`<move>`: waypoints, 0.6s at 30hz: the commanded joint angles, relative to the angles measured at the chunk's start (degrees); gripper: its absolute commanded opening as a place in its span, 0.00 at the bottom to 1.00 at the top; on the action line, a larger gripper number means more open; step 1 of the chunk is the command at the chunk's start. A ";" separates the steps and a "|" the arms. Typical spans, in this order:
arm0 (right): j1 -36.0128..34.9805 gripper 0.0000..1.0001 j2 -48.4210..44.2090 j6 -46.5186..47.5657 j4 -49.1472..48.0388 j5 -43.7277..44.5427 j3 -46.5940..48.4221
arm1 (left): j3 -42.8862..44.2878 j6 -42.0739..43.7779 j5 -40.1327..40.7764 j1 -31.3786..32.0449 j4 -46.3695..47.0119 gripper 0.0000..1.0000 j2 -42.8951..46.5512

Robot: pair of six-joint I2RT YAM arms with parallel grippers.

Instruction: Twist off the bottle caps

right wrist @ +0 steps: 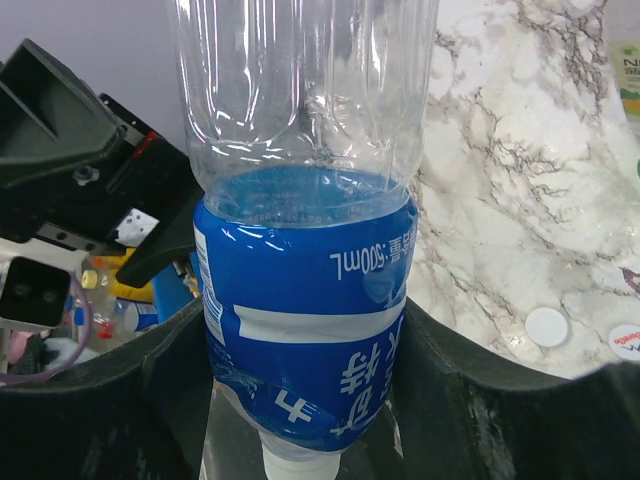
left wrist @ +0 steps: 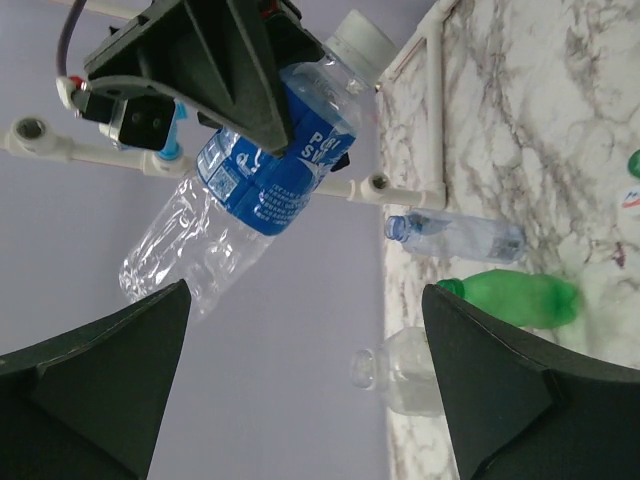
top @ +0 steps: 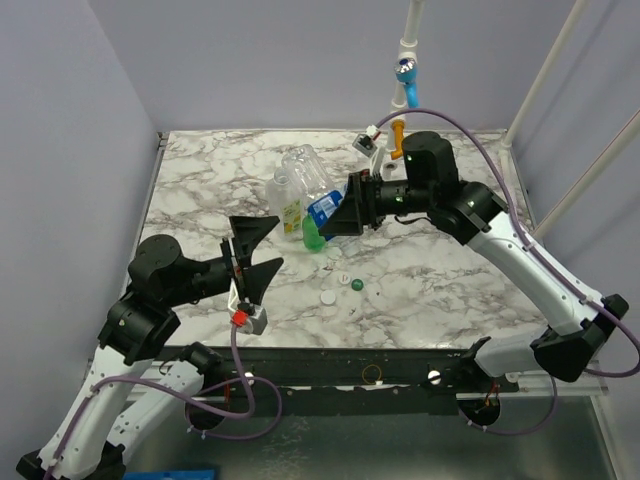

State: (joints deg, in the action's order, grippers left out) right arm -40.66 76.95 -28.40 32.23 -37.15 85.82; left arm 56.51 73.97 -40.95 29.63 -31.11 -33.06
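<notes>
My right gripper is shut on a clear bottle with a blue label, held above the table. A white cap sits on its neck. My left gripper hangs open a little to the left of that bottle, with nothing between its fingers. On the table are a tall clear bottle with a yellowish label, a green bottle and a small clear bottle, all with bare necks. Loose caps lie nearer the front: a green one and white ones.
A white pipe frame rises at the back right, carrying a blue valve and an orange valve. Lavender walls close the left and back sides. The marble table ends at a black rail in front.
</notes>
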 commanded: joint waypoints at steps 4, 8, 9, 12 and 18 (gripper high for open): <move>-1.90 0.32 5.23 2.78 7.67 -5.48 6.63 | -5.91 19.44 0.44 -0.08 11.49 0.99 0.02; -5.83 0.32 8.10 3.55 9.66 -3.31 8.82 | -5.93 23.83 1.87 -0.01 12.48 0.99 -3.07; -6.90 0.32 8.64 3.77 10.09 -3.08 9.19 | -6.04 25.40 2.61 -0.01 12.66 0.99 -3.83; -9.34 0.31 9.94 3.88 10.39 -1.86 10.17 | -5.77 27.71 3.83 0.15 12.98 0.99 -5.78; -11.50 0.31 10.58 4.63 11.42 -1.22 10.71 | -4.38 26.62 7.23 1.39 13.01 0.99 -7.99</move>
State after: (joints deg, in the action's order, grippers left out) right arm -51.59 87.42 -25.17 41.23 -39.35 94.56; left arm 50.76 98.63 -36.49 30.15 -19.14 -40.62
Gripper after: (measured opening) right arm 0.614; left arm 0.987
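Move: The blue-label bottle, cap end down and tilted, is already in my right fingers; its middle lies about 11 cm ahead of my left hand, 8 cm to its right and slightly above. From my right hand, my open left gripper is some 6 cm back and 11 cm left, about level. Far below my left hand, some 28 cm, stand the green bottle, 18 cm ahead and 4 right, and the big clear bottle, 21 ahead and 3 left. I bring both hands together around the blue-label bottle: my left hand, jaws wide open, slides forward about 5 cm and a little right, rolling some 20 degrees so its forward side lifts. My right hand keeps its grip and carries the bottle back and left, about 5 cm each way and a bit down, swinging roughly 15 degrees counter-clockwise. ##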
